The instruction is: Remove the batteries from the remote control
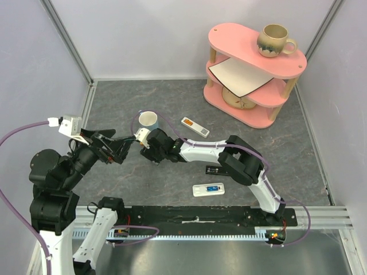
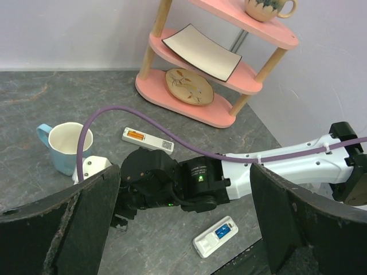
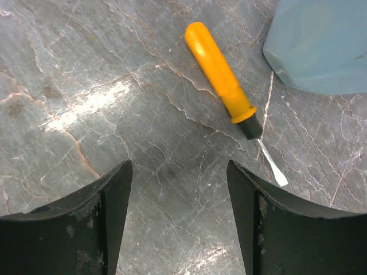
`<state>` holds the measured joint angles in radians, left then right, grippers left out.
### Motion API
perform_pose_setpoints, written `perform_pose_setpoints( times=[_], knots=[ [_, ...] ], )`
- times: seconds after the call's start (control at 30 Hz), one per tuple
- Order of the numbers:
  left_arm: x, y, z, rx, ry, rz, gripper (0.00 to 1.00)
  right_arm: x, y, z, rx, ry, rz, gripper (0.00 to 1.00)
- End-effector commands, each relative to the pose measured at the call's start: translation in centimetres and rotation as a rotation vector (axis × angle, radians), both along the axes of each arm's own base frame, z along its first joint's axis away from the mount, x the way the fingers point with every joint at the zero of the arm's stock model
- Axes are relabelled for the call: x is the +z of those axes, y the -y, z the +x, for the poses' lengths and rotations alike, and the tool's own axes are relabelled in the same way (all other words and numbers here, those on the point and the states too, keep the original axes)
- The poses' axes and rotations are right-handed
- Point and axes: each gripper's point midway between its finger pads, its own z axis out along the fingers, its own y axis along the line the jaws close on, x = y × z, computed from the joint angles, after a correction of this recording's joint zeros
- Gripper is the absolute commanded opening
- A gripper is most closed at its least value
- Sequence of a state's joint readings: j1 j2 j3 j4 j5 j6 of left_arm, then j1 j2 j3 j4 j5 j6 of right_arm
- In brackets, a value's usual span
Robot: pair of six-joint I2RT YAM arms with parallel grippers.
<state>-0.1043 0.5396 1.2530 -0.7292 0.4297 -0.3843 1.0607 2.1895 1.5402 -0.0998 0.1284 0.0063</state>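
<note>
A white remote control (image 1: 207, 189) lies open near the front of the table, with blue batteries (image 1: 213, 187) in its compartment; the left wrist view shows it too (image 2: 215, 236) with the blue batteries (image 2: 222, 231). A second white remote (image 1: 195, 127) lies farther back, showing orange cells (image 2: 135, 135). My right gripper (image 3: 179, 169) hangs open over bare table with nothing between its fingers, close beside an orange-handled screwdriver (image 3: 221, 74). My left gripper (image 2: 184, 172) is wide open and empty, facing the right arm's wrist (image 2: 200, 183).
A light blue mug (image 1: 149, 120) stands just behind both grippers and next to the screwdriver (image 3: 321, 46). A small black cover (image 1: 218, 170) lies beside the right arm. A pink three-tier shelf (image 1: 252, 109) with a mug, a plate and a dish stands at the back right.
</note>
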Motion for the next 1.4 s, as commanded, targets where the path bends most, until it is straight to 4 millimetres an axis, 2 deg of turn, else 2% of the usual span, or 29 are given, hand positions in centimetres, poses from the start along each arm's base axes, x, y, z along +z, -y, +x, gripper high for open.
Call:
perform_pose_setpoints(
  times=[0.0,0.07,0.13,0.17,0.2,0.27,0.3,0.37,0.43,0.47,0.5,0.53,0.57,0.6,0.63,0.67,0.93,1.03,1.1,1.17,1.2,1.27,1.3,1.37],
  knots=[
    [-0.6,0.0,-0.3,-0.013,0.012,0.048,0.99,5.6,-2.4,0.0,0.093,0.066,0.104,0.73],
    [-1.0,0.0,-0.2,-0.018,-0.002,0.055,0.99,5.4,-2.8,0.0,0.107,0.053,0.105,0.73],
    [-1.4,0.0,0.2,-0.020,-0.009,0.072,0.99,6.1,-3.6,0.2,0.124,0.067,0.123,0.73],
    [-1.5,0.0,0.2,-0.021,-0.009,0.078,0.99,5.7,-3.8,0.3,0.127,0.065,0.118,0.73],
    [-1.6,0.0,0.5,-0.022,-0.009,0.090,0.99,6.3,-4.4,0.7,0.129,0.075,0.134,0.74],
    [-1.9,0.1,0.9,-0.030,-0.020,0.102,0.99,5.7,-4.9,1.0,0.141,0.058,0.132,0.74],
    [-2.2,0.1,1.1,-0.034,-0.027,0.110,0.99,6.4,-5.4,1.3,0.141,0.068,0.148,0.73],
    [-2.6,0.3,1.5,-0.044,-0.042,0.111,0.99,6.0,-5.9,1.8,0.139,0.072,0.147,0.74],
    [-2.9,0.5,1.9,-0.059,-0.034,0.113,0.99,6.5,-6.3,3.1,0.112,0.107,0.149,0.75],
    [-3.1,0.8,2.2,-0.078,-0.035,0.112,0.99,5.4,-6.4,3.5,0.111,0.108,0.128,0.75],
    [-3.1,1.0,2.6,-0.084,-0.028,0.113,0.99,6.0,-6.9,4.3,0.097,0.126,0.141,0.75],
    [-2.9,1.0,2.8,-0.086,-0.020,0.112,0.99,5.6,-6.7,5.1,0.085,0.121,0.134,0.75],
    [-3.0,1.3,3.0,-0.101,-0.019,0.112,0.99,4.0,-6.7,5.5,0.076,0.101,0.118,0.75],
    [-3.0,1.4,3.1,-0.111,-0.016,0.112,0.99,4.6,-7.0,6.2,0.068,0.101,0.127,0.75],
    [-2.6,1.5,3.2,-0.118,-0.001,0.112,0.99,4.1,-6.8,6.9,0.065,0.087,0.128,0.75],
    [-2.6,1.7,3.2,-0.130,0.003,0.116,0.99,3.0,-6.7,7.1,0.065,0.074,0.117,0.74],
    [-3.4,1.7,3.3,-0.136,0.013,0.132,0.99,-0.3,-4.9,9.0,0.041,0.027,0.073,0.74],
    [-3.7,1.7,3.2,-0.139,0.014,0.134,0.99,-2.2,-4.2,8.6,0.037,-0.003,0.030,0.72],
    [-3.8,1.8,3.0,-0.142,0.015,0.135,0.99,-3.0,-3.7,7.6,0.061,-0.039,0.019,0.68],
    [-3.8,1.7,3.1,-0.139,0.015,0.137,0.99,-3.0,-3.2,7.1,0.067,-0.050,0.011,0.65],
    [-3.9,1.7,3.1,-0.138,0.013,0.138,0.99,-3.8,-2.6,6.5,0.071,-0.070,-0.004,0.60],
    [-4.0,1.7,3.2,-0.137,0.012,0.140,0.99,-3.7,-2.4,5.8,0.086,-0.089,0.000,0.55],
    [-4.0,1.7,3.3,-0.135,0.009,0.140,0.99,-4.3,-2.2,5.2,0.098,-0.109,-0.006,0.48],
    [-4.1,1.7,3.3,-0.135,0.006,0.140,0.99,-4.4,-2.2,4.5,0.109,-0.117,-0.011,0.42]
  ],
)
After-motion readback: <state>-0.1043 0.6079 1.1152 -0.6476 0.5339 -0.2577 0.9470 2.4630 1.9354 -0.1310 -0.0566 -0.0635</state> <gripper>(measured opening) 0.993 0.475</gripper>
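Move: The screwdriver's orange handle lies about 7 cm ahead of the right hand and 4 cm to its left, some 2 cm lower, roughly crosswise. The blue mug stands about 15 cm ahead of that hand and 3 cm left, its middle about 2 cm higher. The remote with the orange battery lies about 17 cm ahead and 15 cm right, 2 cm below. From the left hand, the handle is some 21 cm ahead, 2 cm right and about 40 cm below. The screwdriver handle, missed earlier, gets a second try: the right hand swings up about 6 cm and left, then forward and down onto it, ending some 7.5 cm farther out. Its part-open fingers straddle the handle and close to about half open, with no pinch plain yet. The left hand, open, sinks about 5 cm and edges forward. ##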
